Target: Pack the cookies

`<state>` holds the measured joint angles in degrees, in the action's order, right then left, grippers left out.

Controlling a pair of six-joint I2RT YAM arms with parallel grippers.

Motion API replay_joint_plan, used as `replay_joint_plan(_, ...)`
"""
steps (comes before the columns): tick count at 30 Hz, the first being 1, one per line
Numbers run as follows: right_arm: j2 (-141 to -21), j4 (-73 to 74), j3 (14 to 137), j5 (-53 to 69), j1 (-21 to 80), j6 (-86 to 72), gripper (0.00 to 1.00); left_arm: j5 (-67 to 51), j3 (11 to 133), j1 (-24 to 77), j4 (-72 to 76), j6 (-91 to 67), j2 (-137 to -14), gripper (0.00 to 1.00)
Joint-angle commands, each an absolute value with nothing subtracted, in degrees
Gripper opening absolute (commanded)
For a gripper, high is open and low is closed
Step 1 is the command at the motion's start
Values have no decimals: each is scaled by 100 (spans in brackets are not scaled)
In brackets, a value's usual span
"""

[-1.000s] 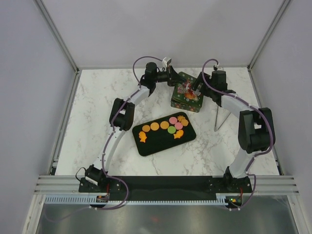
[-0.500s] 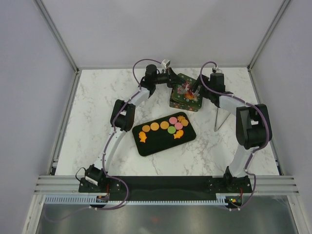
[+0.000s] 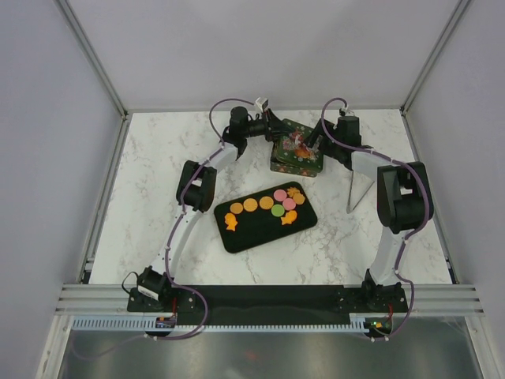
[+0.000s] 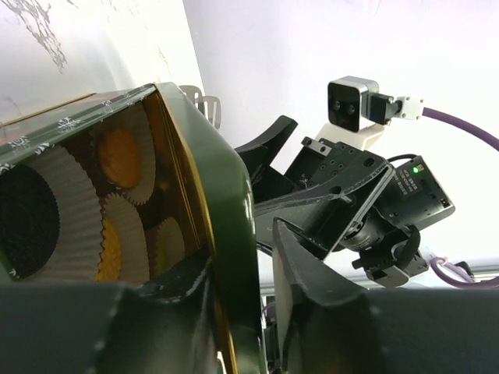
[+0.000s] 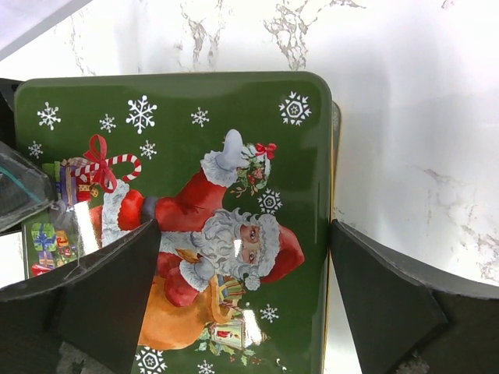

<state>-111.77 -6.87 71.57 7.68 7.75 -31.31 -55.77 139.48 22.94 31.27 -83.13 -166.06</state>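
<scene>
Several cookies [image 3: 268,207], orange, pink and green, lie on the black tray [image 3: 245,237] at mid table. Behind it stands a green Christmas tin [image 3: 298,151]. My left gripper [image 3: 272,136] is at its left edge, my right gripper [image 3: 314,142] over its right side. In the left wrist view the green lid [image 4: 226,202] is tilted up between the jaws of the left gripper [image 4: 242,257], with a slit of light beside the right finger [image 4: 312,304]. Under it are white paper cups [image 4: 70,210] holding an orange cookie [image 4: 121,156] and a black cookie [image 4: 23,218]. The right gripper [image 5: 242,296] stands wide open over the Santa lid [image 5: 195,156].
A pair of metal tongs lies right of the tin. Grey walls close the marble table [image 3: 158,174] on three sides. In the left wrist view the right arm's wrist camera [image 4: 355,101] sits just beyond the lid.
The tin and both grippers have shifted a little left and back. The left jaws have widened slightly round the lid's rim.
</scene>
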Motion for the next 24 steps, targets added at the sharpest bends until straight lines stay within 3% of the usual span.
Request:
replay_joint_plan(1,-11400,-413,7260,896,835,-3067,95,-5546,13975,2276,3850,-8692,-16383,35)
replay_joint_plan(2,-11408,-404,7260,896,826,-3067,95,-5546,13914,2276,3850,-8692,-16357,41)
replay_joint_plan(4,-11417,-387,7277,905,835,-3067,95,-5537,13747,2250,3911,-8657,-16260,44)
replay_joint_plan(6,-11434,-378,7286,914,835,-3067,94,-5546,13624,2224,4033,-8648,-16181,59)
replay_joint_plan(7,-11435,-378,7286,914,835,-3067,94,-5546,13510,2206,4095,-8666,-16146,61)
replay_joint_plan(24,-11417,-308,7312,932,835,-3059,93,-5695,12200,1873,4491,-8490,-15214,62)
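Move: The left fingers straddle the raised left rim of the green tin lid, whose middle lies about 7 cm to their right, 4 cm back and 1 cm lower. The box of cookies sits below the lid, its middle roughly 4 cm right, 5 cm back and 6 cm down from the left hand; the black cookie tray is some 28 cm back and 5 cm left. From the right hand, the lid's middle is about 4 cm left, 2 cm back and 2 cm below. Open the left gripper to about twice its gap to free the lid's left rim, holding nearly still at first, then draw the hand about 4 cm left so that the upper finger comes off the lid's top. Keep the right gripper wide open at the lid's right side, easing it down by only half a centimetre or so. ##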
